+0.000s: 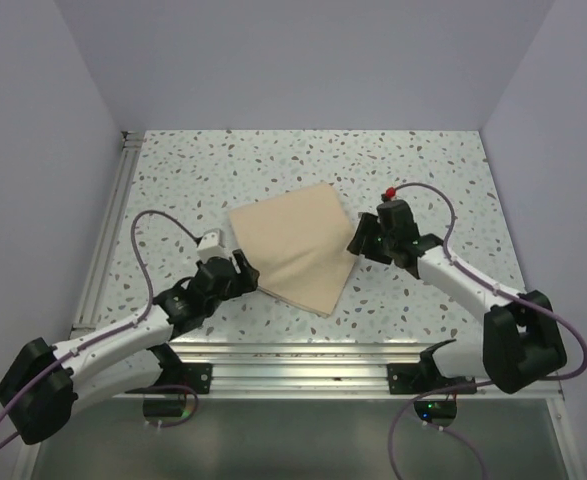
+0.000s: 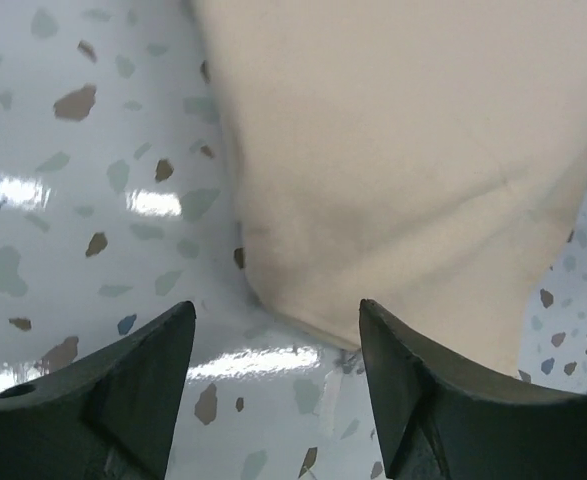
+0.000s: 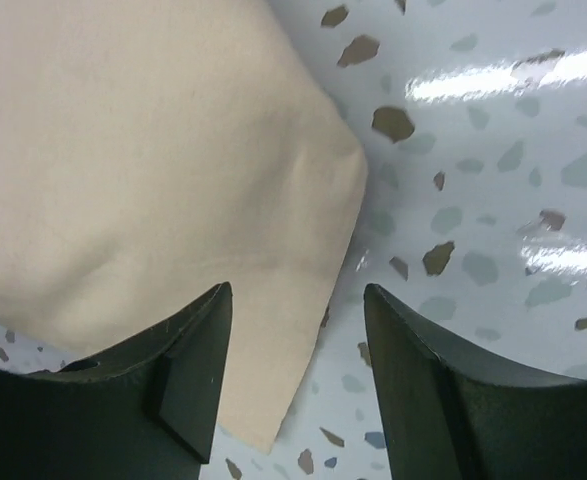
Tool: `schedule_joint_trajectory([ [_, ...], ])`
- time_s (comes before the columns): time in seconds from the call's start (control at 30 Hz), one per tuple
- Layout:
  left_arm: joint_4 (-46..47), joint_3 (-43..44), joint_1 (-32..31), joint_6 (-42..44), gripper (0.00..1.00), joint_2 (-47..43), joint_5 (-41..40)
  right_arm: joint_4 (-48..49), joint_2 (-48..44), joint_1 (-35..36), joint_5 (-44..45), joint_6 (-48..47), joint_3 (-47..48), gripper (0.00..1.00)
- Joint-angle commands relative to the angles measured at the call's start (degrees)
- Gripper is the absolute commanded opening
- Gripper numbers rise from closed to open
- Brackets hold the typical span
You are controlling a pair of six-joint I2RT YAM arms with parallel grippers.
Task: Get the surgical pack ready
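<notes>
The surgical pack (image 1: pixel 298 245) lies as a folded tan cloth bundle in the middle of the speckled table, with nothing but cloth showing. My left gripper (image 1: pixel 245 268) is at its near-left edge. In the left wrist view that gripper (image 2: pixel 277 312) is open, and the bundle's rounded edge (image 2: pixel 403 170) lies just beyond the fingertips. My right gripper (image 1: pixel 358 243) is at the bundle's right corner. In the right wrist view it (image 3: pixel 297 292) is open, with the cloth's edge (image 3: pixel 153 170) running between the fingers, ungripped.
An aluminium rail (image 1: pixel 108 225) runs along the table's left edge and another (image 1: pixel 303 352) along the near edge. Purple cables loop from both arms. Pale walls close in the left, back and right sides.
</notes>
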Motion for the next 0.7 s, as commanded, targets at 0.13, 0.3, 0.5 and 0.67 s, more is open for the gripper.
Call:
schedule_joint_trajectory([
  [0.13, 0.73, 15.47, 1.07, 25.12, 0.74, 2.07, 2.35, -7.63, -4.86, 16.99, 14.98, 24.21, -3.14, 0.60],
  [0.3, 1.17, 21.71, 7.65, 28.21, 0.74, 7.15, 12.15, -20.29, 1.02, 24.40, 20.18, 38.10, 2.04, 0.60],
  [0.5, 1.43, 26.55, 11.18, 30.66, 0.74, 12.78, 16.32, -21.01, 3.58, 30.99, 22.03, 50.14, 0.91, 0.57],
  [0.67, 0.90, 29.28, 11.18, 31.11, 0.73, 16.04, 17.38, -21.88, 7.97, 34.69, 22.47, 55.96, 2.84, 0.58],
])
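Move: From the right hand, the wrapped pack's near-right corner lies about 14 cm back, 7 cm to the left and some 7 cm below; the pack's middle is about 14 cm to the left and barely 1 cm farther out. From the left hand, the pack's middle is some 7 cm ahead, 9 cm to the right and 5 cm below; its far-left corner is about 15 cm ahead and 5 cm left. Both hands are empty. No touch can be made out as the open right hand sweeps some 13 cm back and 8 cm left along the pack's right side, sinking about 5 cm to its near-right corner, tipping down and turning about 15 degrees clockwise. The left hand, also open, climbs about 10 cm while going forward over the pack's left part, its fingers levelling out and turning clockwise, the climb ending early. ##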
